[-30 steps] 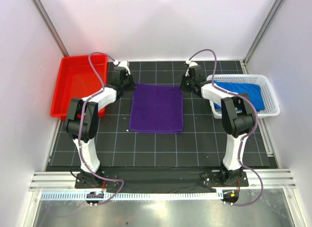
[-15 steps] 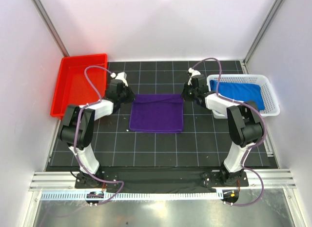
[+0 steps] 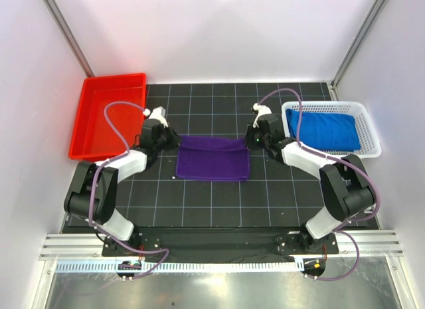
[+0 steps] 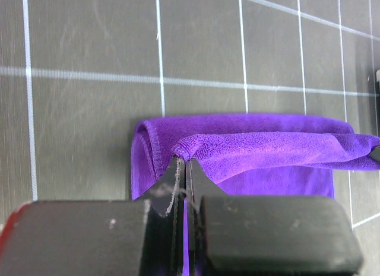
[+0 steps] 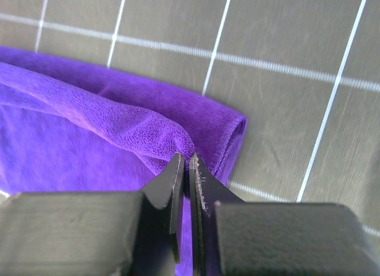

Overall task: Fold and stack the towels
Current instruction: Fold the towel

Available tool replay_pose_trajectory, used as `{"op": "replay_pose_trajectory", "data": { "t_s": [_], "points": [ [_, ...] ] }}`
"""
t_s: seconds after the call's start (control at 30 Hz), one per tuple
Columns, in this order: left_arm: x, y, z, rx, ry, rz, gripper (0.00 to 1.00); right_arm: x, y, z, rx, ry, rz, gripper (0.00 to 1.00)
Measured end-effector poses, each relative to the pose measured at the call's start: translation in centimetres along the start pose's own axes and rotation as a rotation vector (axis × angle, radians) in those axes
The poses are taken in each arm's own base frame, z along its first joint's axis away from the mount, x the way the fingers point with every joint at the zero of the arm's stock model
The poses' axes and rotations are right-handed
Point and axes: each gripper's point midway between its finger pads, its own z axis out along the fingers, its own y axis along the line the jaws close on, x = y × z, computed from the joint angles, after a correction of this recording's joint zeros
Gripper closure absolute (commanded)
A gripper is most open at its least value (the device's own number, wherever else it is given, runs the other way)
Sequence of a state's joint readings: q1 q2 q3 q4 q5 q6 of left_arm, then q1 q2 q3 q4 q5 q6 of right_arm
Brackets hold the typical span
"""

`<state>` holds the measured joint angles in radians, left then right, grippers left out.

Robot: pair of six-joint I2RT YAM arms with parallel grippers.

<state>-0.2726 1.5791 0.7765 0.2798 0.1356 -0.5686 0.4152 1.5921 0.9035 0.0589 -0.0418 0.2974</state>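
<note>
A deep purple towel (image 3: 212, 164) lies in the middle of the black gridded mat, its far edge lifted and doubled over toward the near side. My left gripper (image 3: 175, 140) is shut on the towel's far left corner (image 4: 181, 149), and my right gripper (image 3: 250, 140) is shut on the far right corner (image 5: 181, 146). In the left wrist view the raised purple edge (image 4: 267, 148) stretches right above the lower layer. In the right wrist view the same edge (image 5: 89, 116) runs off to the left. A royal blue towel (image 3: 323, 131) lies bunched in the white basket.
A red tray (image 3: 109, 116) stands at the far left of the mat with nothing in it. The white mesh basket (image 3: 372, 137) stands at the far right, close behind my right arm. White walls and metal posts enclose the mat.
Both grippers have drawn the purple towel's far edge toward the near side, so the towel now looks shorter and doubled. Both arms have folded lower and closer to their bases.
</note>
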Motion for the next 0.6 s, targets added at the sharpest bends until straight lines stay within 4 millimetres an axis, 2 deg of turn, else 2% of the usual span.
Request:
{"op": "replay_pose_trajectory", "data": {
  "t_s": [0.2, 0.4, 0.6],
  "points": [
    [1.6, 0.4, -1.6, -0.006, 0.014, -0.026, 1.0, 2.7, -0.3, -1.3, 0.019, 0.034, 0.0, 0.99],
    [2.3, 0.1, -2.9, 0.005, 0.012, -0.029, 1.0, 3.6, -0.2, -2.8, 0.02, 0.022, 0.006, 0.99],
    [2.9, 0.0, -3.8, 0.009, 0.014, -0.034, 1.0, 4.7, 0.1, -3.3, 0.014, 0.034, 0.006, 0.99]
  ]
}}
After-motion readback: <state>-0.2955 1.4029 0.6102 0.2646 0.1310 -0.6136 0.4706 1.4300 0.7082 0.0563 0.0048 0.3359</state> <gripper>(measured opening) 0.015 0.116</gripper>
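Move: Straight back towards the robot from the left hand, about 13 cm off and 3 cm lower, lies the purple towel's near-left corner; the red bin's middle is some 14 cm ahead and 25 cm to the left of that hand. From the right hand, the near-right corner lies about 13 cm straight back and 3 cm lower, and the blue towel in the white basket about 8 cm ahead and 27 cm to the right. Drawing straight back side by side, both hands carry the pinched far edge of the purple towel low over the lower layer towards its near edge, about 5 cm, slowing as they go. The right hand also sinks a little. Both grippers keep their shut hold on the corners, and the wrists barely turn. ##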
